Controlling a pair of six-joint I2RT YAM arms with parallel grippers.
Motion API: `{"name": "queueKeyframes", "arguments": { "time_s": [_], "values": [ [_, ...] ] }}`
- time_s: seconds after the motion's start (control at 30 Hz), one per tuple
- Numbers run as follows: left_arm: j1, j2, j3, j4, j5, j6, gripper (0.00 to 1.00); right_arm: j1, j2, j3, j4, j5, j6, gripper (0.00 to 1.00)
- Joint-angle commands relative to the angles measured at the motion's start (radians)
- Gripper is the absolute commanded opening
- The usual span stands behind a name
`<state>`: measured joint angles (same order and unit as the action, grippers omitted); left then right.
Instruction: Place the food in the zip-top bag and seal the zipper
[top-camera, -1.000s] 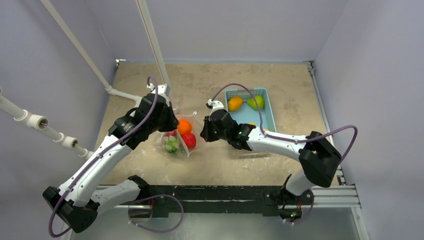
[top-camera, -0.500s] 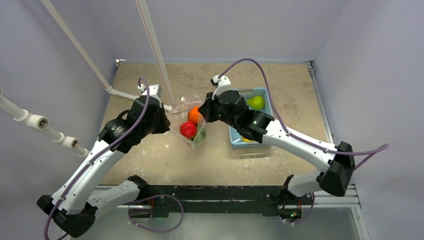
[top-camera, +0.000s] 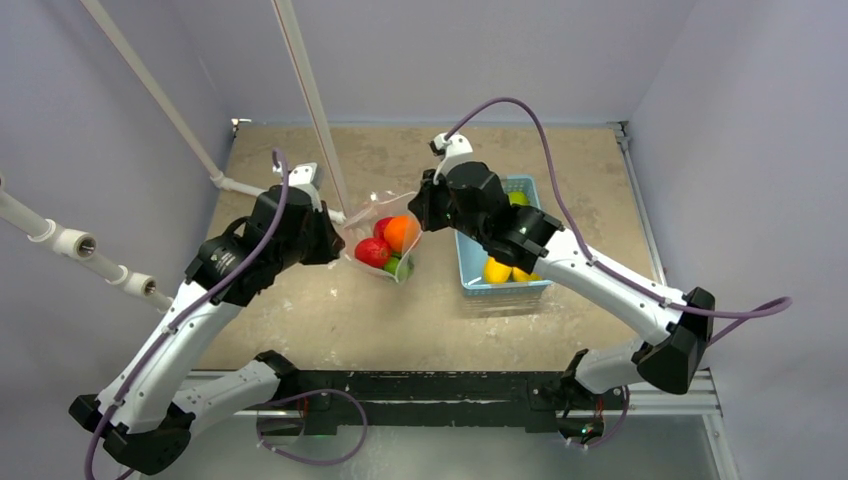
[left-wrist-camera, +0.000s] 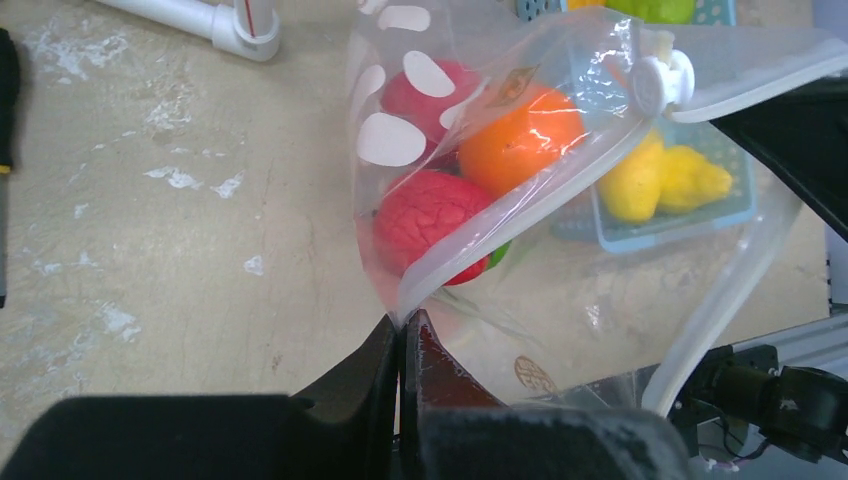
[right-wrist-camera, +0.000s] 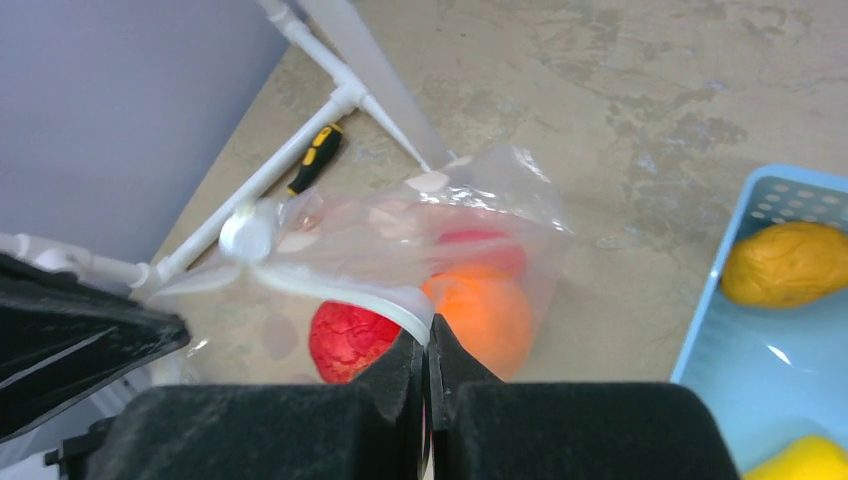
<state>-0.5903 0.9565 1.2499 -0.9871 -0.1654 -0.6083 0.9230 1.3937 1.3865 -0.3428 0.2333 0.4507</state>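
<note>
The zip-top bag (top-camera: 385, 248), clear with white dots, hangs between my two grippers above the table. Inside it lie food pieces: two red fruits (top-camera: 372, 252), an orange one (top-camera: 401, 232) and a green one (top-camera: 397, 266). My left gripper (left-wrist-camera: 405, 325) is shut on one side of the open zipper (left-wrist-camera: 520, 210), a pale strip along the mouth. My right gripper (right-wrist-camera: 428, 345) is shut on the strip's other side, just above the orange fruit (right-wrist-camera: 490, 310). A white slider (left-wrist-camera: 655, 80) sits on the strip at its far end.
A light-blue basket (top-camera: 505, 287) right of the bag holds yellow fruits (top-camera: 497, 270) and a green one (top-camera: 517, 198), partly under the right arm. White pipes (top-camera: 250, 188) run along the far left. A yellow-and-black screwdriver (right-wrist-camera: 315, 158) lies beside them.
The right gripper has carried its side of the bag up, and the bag now hangs stretched between both grippers. The right arm has swung over the basket.
</note>
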Motion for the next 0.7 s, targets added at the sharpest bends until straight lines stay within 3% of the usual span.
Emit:
{"name": "queueKeyframes", "arguments": {
  "time_s": [0.0,0.17,0.3,0.67],
  "values": [
    [0.0,0.026,-0.016,0.084,0.059,0.007,0.0,-0.105,0.002,-0.06,0.057,-0.047,-0.01,0.0],
    [0.005,0.102,-0.221,0.322,0.099,-0.035,0.0,-0.193,0.064,-0.245,0.209,-0.126,0.004,0.0],
    [0.029,0.182,-0.287,0.39,0.151,-0.045,0.0,-0.198,0.106,-0.25,0.206,-0.169,0.009,0.0],
    [0.029,0.084,0.155,0.148,0.119,0.028,0.0,-0.198,-0.021,0.008,0.052,-0.048,-0.045,0.0]
  ]
}}
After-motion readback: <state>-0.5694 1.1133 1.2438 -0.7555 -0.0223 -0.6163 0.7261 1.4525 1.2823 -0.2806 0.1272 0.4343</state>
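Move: Both grippers already pinch the zip-top bag's mouth at opposite sides. From the left hand, the orange inside lies about 12 cm right, 6 ahead and 9 below; the nearer red fruit is 7 right, 3 ahead and 10 below. From the right hand, the orange sits some 5 cm left, 3 ahead and 12 below, that red fruit 10 left, 1 back and 13 below, and the blue basket 18 right, 6 ahead and 28 below. Shake the held bag with both grippers together: swing forward and right about 5 cm while plunging, the left some 12 cm and the right some 15, tipping the fingers down on the way. Then jerk both up again, the left to its starting height, the right still about 6 cm short of it, easing the tilt back. Keep both pinches shut on the bag's rim. ##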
